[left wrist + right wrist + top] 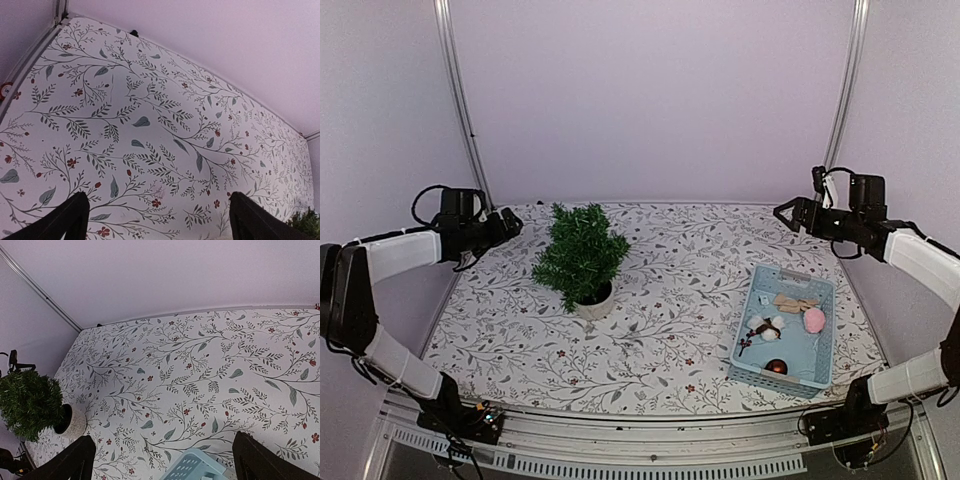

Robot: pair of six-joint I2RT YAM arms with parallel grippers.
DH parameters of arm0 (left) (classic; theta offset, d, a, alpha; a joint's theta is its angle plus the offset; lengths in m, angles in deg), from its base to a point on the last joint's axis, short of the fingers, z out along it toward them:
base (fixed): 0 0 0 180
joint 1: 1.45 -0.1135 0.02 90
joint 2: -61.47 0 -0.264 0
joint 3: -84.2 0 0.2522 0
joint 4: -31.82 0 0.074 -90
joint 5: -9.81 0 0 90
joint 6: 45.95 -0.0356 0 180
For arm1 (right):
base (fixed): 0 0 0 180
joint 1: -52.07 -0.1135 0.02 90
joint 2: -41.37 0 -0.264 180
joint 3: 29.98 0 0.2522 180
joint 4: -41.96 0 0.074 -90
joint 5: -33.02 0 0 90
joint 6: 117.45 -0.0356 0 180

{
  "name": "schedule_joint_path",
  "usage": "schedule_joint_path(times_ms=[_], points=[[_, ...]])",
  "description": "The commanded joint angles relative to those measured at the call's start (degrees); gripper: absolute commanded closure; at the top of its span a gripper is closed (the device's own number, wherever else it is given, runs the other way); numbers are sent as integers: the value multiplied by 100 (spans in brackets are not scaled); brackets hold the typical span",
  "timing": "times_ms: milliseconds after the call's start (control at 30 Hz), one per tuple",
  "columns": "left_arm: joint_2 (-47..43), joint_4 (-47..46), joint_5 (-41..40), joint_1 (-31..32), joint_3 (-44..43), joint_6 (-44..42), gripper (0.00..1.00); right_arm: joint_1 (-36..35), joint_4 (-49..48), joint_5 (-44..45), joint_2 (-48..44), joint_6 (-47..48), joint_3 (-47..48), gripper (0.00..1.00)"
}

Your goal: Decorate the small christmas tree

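Note:
The small christmas tree (579, 254) stands in its round white pot (595, 302) left of the table's middle; the right wrist view shows the tree (27, 402) at the far left, and its tip (306, 222) peeks into the left wrist view's lower right corner. My left gripper (510, 224) hovers open at the back left, just left of the tree, nothing between its fingers (70, 217). My right gripper (790, 215) hangs open at the back right, above and behind a light blue basket (817, 290), its fingers (255, 460) empty.
The blue basket holds ornaments: a pink ball (814, 319), a white tufted piece (763, 327), a tan wooden piece (794, 301) and a dark red ball (776, 366). The basket's corner (192, 467) shows below the right gripper. A floral cloth (670, 300) covers the table; metal posts (460, 100) stand at the back corners.

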Motion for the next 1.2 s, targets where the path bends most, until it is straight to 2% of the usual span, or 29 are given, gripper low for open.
schedule_joint_path(times_ms=[0, 267, 467, 600, 800, 933, 1167], points=[[-162, 60, -161, 139, -89, 75, 1, -83, 626, -213, -37, 150, 217, 1], [73, 396, 83, 195, -167, -71, 1, -316, 1428, 220, -147, 224, 16, 1], [163, 399, 286, 317, -120, -123, 1, -504, 1532, 437, -129, 93, -350, 1], [132, 288, 271, 415, -9, -52, 1, -717, 1596, 747, 220, 88, -358, 2], [198, 251, 319, 457, -1, -26, 1, -875, 1731, 1092, 1069, 67, 11, 11], [235, 248, 346, 471, -21, -26, 1, -906, 1759, 1138, 1324, 34, 18, 22], [383, 179, 308, 475, -71, -22, 1, -896, 1688, 1872, 1849, 277, 331, 32]])
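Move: The small white tag at the far-left end of the basket lies about 4 cm back from the right hand, 1 cm to its left and some 23 cm below. At much the same depth, the tan piece is 7 cm to the right of the tag and 1 cm nearer; the white plush sits 7 cm nearer than the tag, and the pink ball 11 cm right and 5 cm nearer. From the left hand the tag is about 55 cm right, 10 cm back and 16 cm below. The right hand sinks some 16 cm towards the white tag at the basket's far-left end, at first drawing back about 5 cm as it goes and then dropping almost straight down, its fingers tipping down some 30 degrees and partly closing from wide open, with no touch to be seen yet. The empty left hand, still wide open, eases about 4 cm to the right and a little down, towards the tree. ##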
